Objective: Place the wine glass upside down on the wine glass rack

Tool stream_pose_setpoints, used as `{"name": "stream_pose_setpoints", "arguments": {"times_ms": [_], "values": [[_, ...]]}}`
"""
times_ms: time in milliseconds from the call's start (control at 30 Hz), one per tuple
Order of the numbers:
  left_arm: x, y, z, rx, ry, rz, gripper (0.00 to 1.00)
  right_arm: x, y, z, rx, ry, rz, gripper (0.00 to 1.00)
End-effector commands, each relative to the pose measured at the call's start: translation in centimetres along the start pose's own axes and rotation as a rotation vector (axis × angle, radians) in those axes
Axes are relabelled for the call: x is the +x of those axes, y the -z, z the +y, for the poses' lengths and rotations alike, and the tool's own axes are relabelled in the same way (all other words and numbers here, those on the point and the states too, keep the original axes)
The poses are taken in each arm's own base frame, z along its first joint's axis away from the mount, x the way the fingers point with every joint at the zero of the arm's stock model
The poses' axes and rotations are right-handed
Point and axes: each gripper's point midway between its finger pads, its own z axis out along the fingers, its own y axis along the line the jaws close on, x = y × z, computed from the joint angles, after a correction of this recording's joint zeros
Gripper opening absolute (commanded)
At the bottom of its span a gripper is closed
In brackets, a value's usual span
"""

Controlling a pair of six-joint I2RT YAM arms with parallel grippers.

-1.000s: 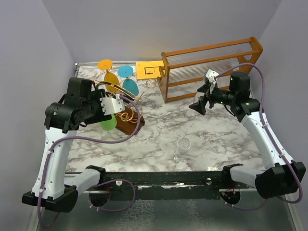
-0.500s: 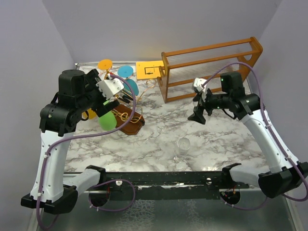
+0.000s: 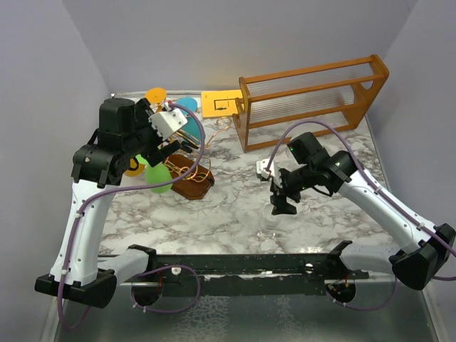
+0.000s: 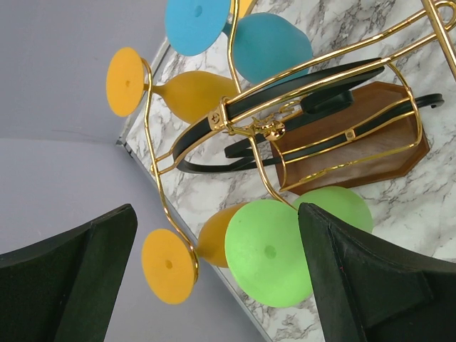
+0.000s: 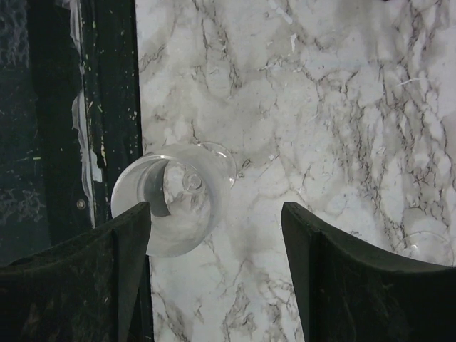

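Note:
The clear wine glass [image 5: 171,206] stands upright on the marble near the front edge; in the top view my right gripper hides only part of its top. My right gripper [image 5: 214,274] [image 3: 281,205] hangs open just above it, the glass's bowl against the left finger [image 5: 107,278]. The wine glass rack [image 4: 342,135] [image 3: 192,184], gold wire with a black curve on a brown base, carries a green glass [image 4: 274,249] [image 3: 160,178], orange glasses [image 4: 189,96] and a blue one [image 4: 267,43], all hanging upside down. My left gripper [image 4: 214,285] [image 3: 158,151] is open beside the green glass's foot, holding nothing.
A large orange-brown wooden frame with clear rods [image 3: 313,100] stands at the back right, a yellow card [image 3: 219,104] beside it. The black rail [image 5: 107,107] [image 3: 242,263] runs along the table's front edge, right next to the clear glass. Walls close in on both sides.
My left gripper opened and drew back a little from the green glass, which stays on the rack. My right arm swung down and forward over the clear glass, its jaws narrowing slightly.

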Motion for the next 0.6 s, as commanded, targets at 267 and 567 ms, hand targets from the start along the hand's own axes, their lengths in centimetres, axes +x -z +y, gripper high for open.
{"name": "stream_pose_setpoints", "arguments": {"times_ms": [267,567], "values": [[0.6,-0.7,1.9,-0.09,-0.007,0.041,0.99,2.3,-2.0,-0.4,0.011,0.042,0.184,0.47],[1.5,-1.3,2.2,-0.105,-0.032,0.076,0.99,2.0,-2.4,-0.7,0.002,0.076,0.21,0.14]]}}
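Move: The near clear wine glass stands upright just under the right hand, its middle about 3 cm back and 10 cm below, nearly level sideways. The other clear glass is some 20 cm ahead and 7 cm to the right, as low; the gold wine glass rack lies about 28 cm left, 14 cm ahead and a little lower. From the left hand the near glass is roughly 33 cm right, 17 cm back and 25 cm down. The right hand brings its fingertips down astride the forward edge of the near clear glass's rim, one inside the mouth and one outside, sinking about 4 cm while the fingers tip some 10 degrees steeper and close from wide to a narrow gap; a firm pinch can't be seen yet. The left hand, open and empty, eases about 2 cm forward and left beside the gold rack. ##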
